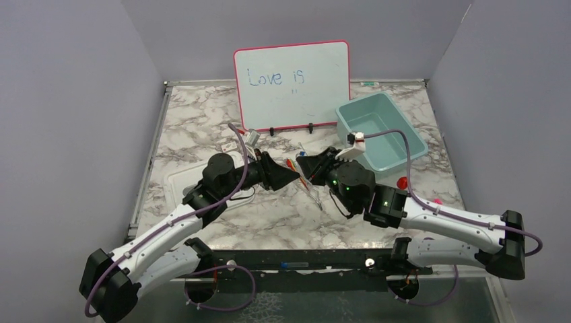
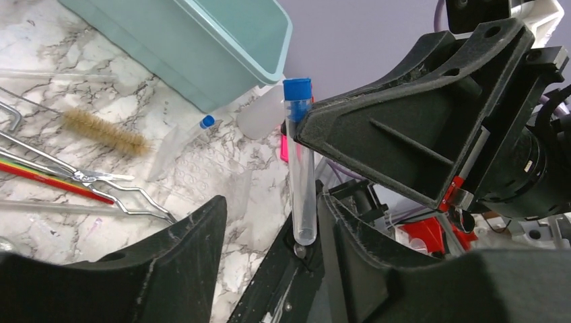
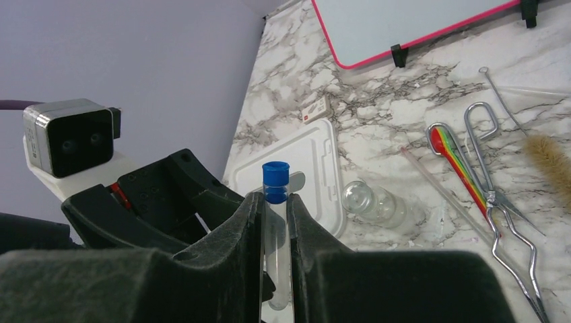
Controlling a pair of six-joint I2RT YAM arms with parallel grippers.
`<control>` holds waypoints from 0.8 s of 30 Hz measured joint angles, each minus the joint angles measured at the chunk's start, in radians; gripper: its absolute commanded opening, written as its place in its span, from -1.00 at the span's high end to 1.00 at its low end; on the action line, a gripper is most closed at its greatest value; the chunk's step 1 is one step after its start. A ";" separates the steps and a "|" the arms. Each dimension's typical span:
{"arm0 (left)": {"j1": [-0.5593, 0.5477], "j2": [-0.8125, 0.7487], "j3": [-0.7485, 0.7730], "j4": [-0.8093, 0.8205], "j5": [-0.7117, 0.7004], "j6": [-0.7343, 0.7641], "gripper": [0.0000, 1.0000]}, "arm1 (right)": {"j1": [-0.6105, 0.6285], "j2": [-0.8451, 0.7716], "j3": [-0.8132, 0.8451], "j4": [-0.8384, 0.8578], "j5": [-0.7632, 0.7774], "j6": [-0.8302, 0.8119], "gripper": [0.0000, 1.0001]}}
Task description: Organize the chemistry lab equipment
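Note:
My right gripper (image 3: 275,202) is shut on a clear test tube (image 3: 276,229) with a blue cap, held level above the table's middle. The left gripper (image 2: 273,208) faces it with its fingers on either side of the tube's (image 2: 301,175) uncapped end. The tube lies against the right finger, with a wide gap to the left one. On the marble lie a wire brush (image 2: 104,131), metal tweezers (image 3: 501,202), a red and rainbow stick (image 3: 461,168) and a clear beaker (image 3: 370,200) on its side. A red funnel (image 1: 402,182) sits by the right arm.
A teal bin (image 1: 380,131) stands at the back right, beside the pink-framed whiteboard (image 1: 293,84). A white lid (image 1: 185,182) lies flat at the left. Another blue-capped tube (image 2: 182,145) and a white bottle (image 2: 262,111) lie near the bin.

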 measured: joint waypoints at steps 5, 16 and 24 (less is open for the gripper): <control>0.000 0.033 0.000 0.020 0.022 -0.020 0.34 | -0.011 0.021 0.007 0.009 -0.001 0.005 0.60; 0.000 0.044 0.000 0.029 0.031 0.004 1.00 | -0.069 0.059 0.019 0.022 -0.095 0.016 -0.10; 0.000 0.058 0.148 -0.144 0.007 0.214 1.00 | -0.226 0.076 0.228 -0.153 -0.366 -0.080 -0.46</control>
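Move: Between the two hands, the capped test tube is pinched just under its blue cap by the right fingers, its middle about 3 cm below that hand. Its lower body stands between the left hand's open pads, the tube's middle some 3 cm above them and 1 cm to the right. On the table about 23 cm below the left hand lie the tongs, 9 cm ahead and 6 cm right; the brush, 12 ahead and 10 right; and the glass bottle, 9 ahead and 8 left. Closing from half open, the left fingers pinch the tube's lower body, easing barely 1 cm to the right. Only then does the right hand, which has crept forward, spread its fingers, let go below the cap and pull away up and forward, about 5 cm in all. The left keeps its grip, tipping up some 10 degrees at the last. ##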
